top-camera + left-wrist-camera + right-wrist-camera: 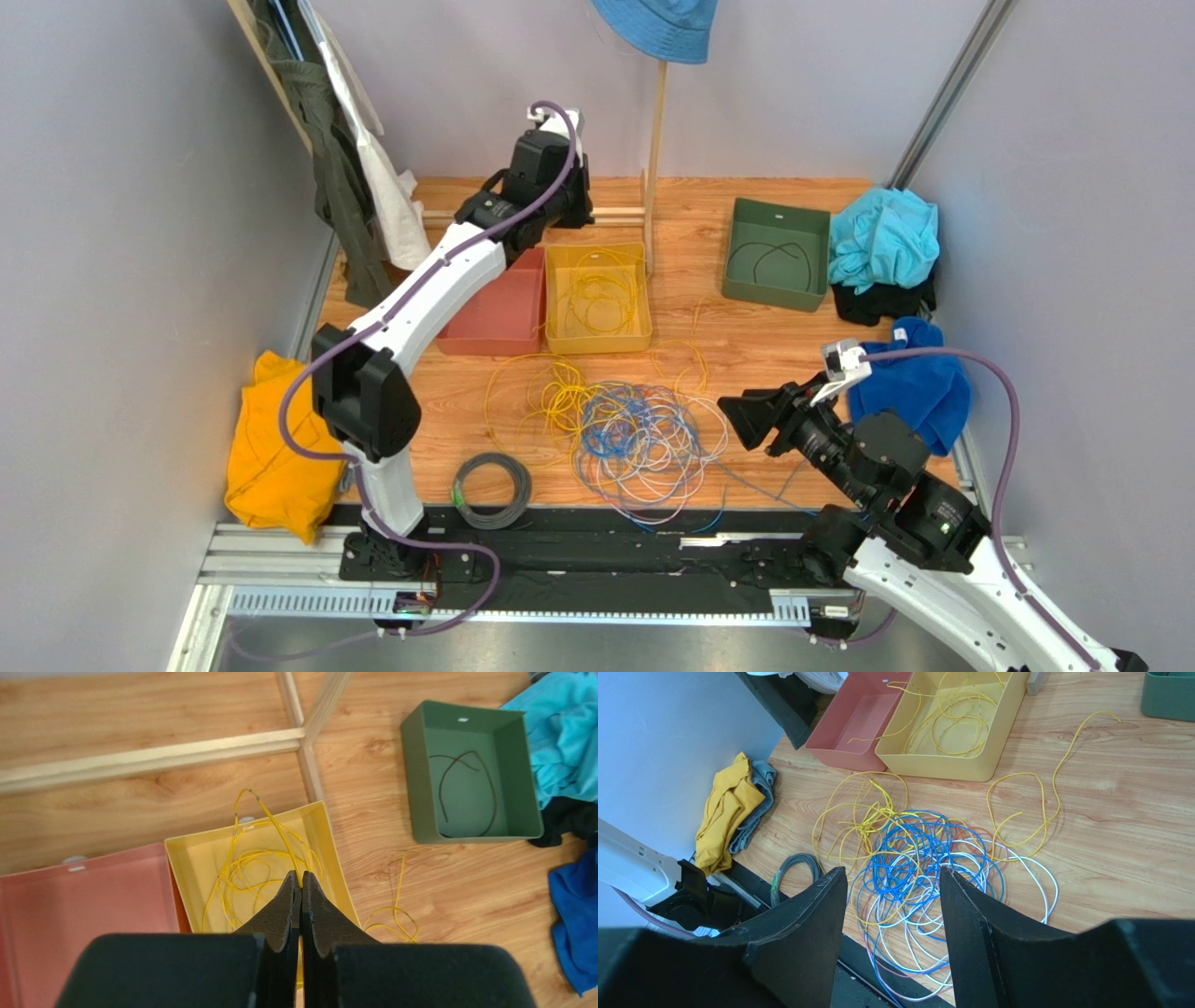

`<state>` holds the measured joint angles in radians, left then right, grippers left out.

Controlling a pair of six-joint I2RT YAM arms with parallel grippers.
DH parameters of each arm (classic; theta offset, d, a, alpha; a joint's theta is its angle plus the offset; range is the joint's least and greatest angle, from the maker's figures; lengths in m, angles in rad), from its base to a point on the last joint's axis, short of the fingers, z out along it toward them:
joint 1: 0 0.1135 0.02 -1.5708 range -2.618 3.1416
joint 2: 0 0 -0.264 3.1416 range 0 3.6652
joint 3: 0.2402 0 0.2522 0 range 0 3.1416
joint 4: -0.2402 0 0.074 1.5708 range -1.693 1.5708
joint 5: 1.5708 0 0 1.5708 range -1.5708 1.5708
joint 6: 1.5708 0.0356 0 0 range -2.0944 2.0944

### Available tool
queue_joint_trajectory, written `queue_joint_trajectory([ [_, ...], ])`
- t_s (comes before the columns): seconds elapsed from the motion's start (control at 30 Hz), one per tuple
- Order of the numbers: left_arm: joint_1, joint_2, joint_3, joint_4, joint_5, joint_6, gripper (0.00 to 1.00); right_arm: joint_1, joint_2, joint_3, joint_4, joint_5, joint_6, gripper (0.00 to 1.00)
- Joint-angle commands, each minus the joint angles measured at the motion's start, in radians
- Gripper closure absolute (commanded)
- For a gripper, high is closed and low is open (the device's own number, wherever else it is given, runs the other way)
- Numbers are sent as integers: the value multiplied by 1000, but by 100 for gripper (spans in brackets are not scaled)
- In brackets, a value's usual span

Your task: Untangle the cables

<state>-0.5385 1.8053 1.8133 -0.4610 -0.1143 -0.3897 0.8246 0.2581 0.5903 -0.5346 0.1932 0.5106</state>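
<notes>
The cables lie in a loose tangle of blue, yellow and pale strands on the wooden table, and also show in the right wrist view. More yellow cables lie in the yellow box. My left gripper hangs over that box, shut, with a thin yellow cable running into its tips. My right gripper is open and empty, above the near right side of the tangle.
A red box stands left of the yellow one. A green box with a dark cable is at back right. A dark grey coil lies near the front edge. Cloths lie at left and right. A wooden pole stands behind.
</notes>
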Motion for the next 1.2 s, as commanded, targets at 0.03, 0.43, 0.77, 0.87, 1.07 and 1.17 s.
queue_joint_trajectory([
  [0.03, 15, 38, -31, 107, 61, -57, 100, 7, -3, -10, 41, 20, -14, 45],
  [0.43, 15, -69, -356, 216, -13, -110, 60, 7, -2, -15, 44, 12, -7, 46],
  [0.77, -46, -431, -494, 182, -79, -61, 3, 7, -5, -46, 53, 2, 35, 47],
  [0.87, -122, -572, -673, 179, -99, -103, 2, 7, 1, -75, 74, -20, 61, 47],
  [1.07, -211, -813, -1047, 251, -7, -233, 2, 7, 20, -98, 79, -48, 100, 48],
  [1.17, -239, -863, -1130, 222, -21, -235, 1, 7, 21, -104, 79, -52, 111, 48],
])
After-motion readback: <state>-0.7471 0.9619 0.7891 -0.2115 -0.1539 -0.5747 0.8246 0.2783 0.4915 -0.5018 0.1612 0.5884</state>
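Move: The left hand still pinches a yellow cable, high over the yellow bin, whose middle is about 5 cm back, 1 cm right and 27 cm below. The red bin stands 15 cm to the left of the yellow one; the tangle lies some 20 cm nearer the base than the yellow bin and 6 cm right of it. From the empty right hand the yellow bin is about 22 cm ahead, 16 cm left and 21 cm down. Left lowers its cable 13 cm, releases over the yellow bin, arcs up and back 18 cm; right sinks. ##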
